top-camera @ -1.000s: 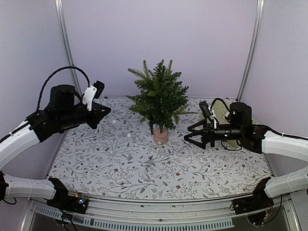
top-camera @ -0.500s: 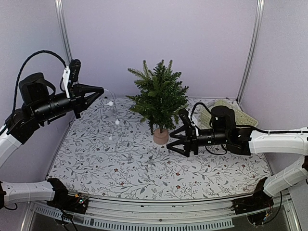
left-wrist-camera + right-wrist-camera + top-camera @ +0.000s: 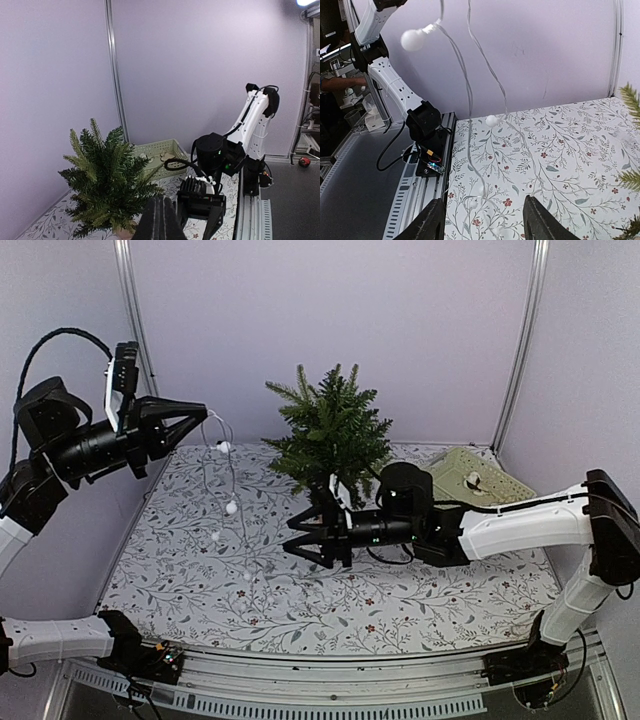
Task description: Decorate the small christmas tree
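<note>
The small christmas tree (image 3: 332,440) stands upright on its tan base at the back middle of the table; it also shows in the left wrist view (image 3: 107,187). My left gripper (image 3: 200,418) is raised at the left, shut on a thin clear string of white ball lights (image 3: 231,507) that hangs down to the tablecloth. My right gripper (image 3: 292,537) is open and empty, well above the table in front of the tree, pointing left at the hanging string. In the right wrist view the string (image 3: 468,112) dangles just ahead of the open fingers (image 3: 433,223).
A pale green basket (image 3: 480,480) with ornaments sits at the back right; it also shows in the left wrist view (image 3: 159,155). The table carries a floral cloth (image 3: 400,590). Metal frame posts (image 3: 133,320) stand at the back corners.
My left gripper has risen and drawn back left, lifting the light string off the table. My right gripper has reached far leftwards past the tree base toward the hanging string.
</note>
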Controlling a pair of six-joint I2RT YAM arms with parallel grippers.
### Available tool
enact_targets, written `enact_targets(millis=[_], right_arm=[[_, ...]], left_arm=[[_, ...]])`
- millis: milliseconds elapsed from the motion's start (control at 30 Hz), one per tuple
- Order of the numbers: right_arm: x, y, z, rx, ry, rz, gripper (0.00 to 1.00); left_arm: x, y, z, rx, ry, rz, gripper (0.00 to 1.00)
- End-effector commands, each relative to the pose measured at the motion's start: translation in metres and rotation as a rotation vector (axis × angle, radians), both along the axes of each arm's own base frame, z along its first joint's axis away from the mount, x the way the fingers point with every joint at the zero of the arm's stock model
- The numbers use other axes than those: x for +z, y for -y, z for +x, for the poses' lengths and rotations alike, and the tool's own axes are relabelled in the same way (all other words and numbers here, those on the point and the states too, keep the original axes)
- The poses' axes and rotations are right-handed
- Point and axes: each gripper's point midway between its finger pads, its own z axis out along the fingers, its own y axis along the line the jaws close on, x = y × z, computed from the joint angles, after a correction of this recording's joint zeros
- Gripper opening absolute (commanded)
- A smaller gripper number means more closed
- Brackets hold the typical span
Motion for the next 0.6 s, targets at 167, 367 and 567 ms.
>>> enact_targets(millis=[167, 367, 567], right_arm=[[-0.038, -0.038, 0.018, -0.009, -0.049, -0.021, 0.56], [-0.058, -0.042, 0.022, -0.038, -0.123, -0.009, 0.54], [-0.087, -0.039, 0.024, -0.084, -0.048, -0.037, 0.52]], left_arm=[[0.021, 0.007, -0.018, -0.107, 0.044, -0.043, 0.0], [0.017, 0.009, -0.021, -0.129, 0.042, -0.036, 0.0], [0.015, 0.011, -0.025, -0.157, 0.04, -0.033, 0.0]])
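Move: The lower bulbs of the hanging light string lie about 10 cm to the right hand's left, level with it fore and aft and some 8 cm lower. A higher bulb hangs about 12 cm left, 2 cm back and 6 cm up. The tree stands roughly 18 cm ahead and 8 cm to the right. From the left hand, which already holds the string, those lower bulbs are some 30 cm below and 4 cm right, level fore and aft. Downward and leftward, the right hand sinks about 7 cm and reaches some 4 cm towards the hanging lower part of the light string, easing a little forward and slowing near the end, with its fingers staying about half open. The left hand keeps its pinch on the string high up, drifting back 1 or 2 cm while turning slightly clockwise. ##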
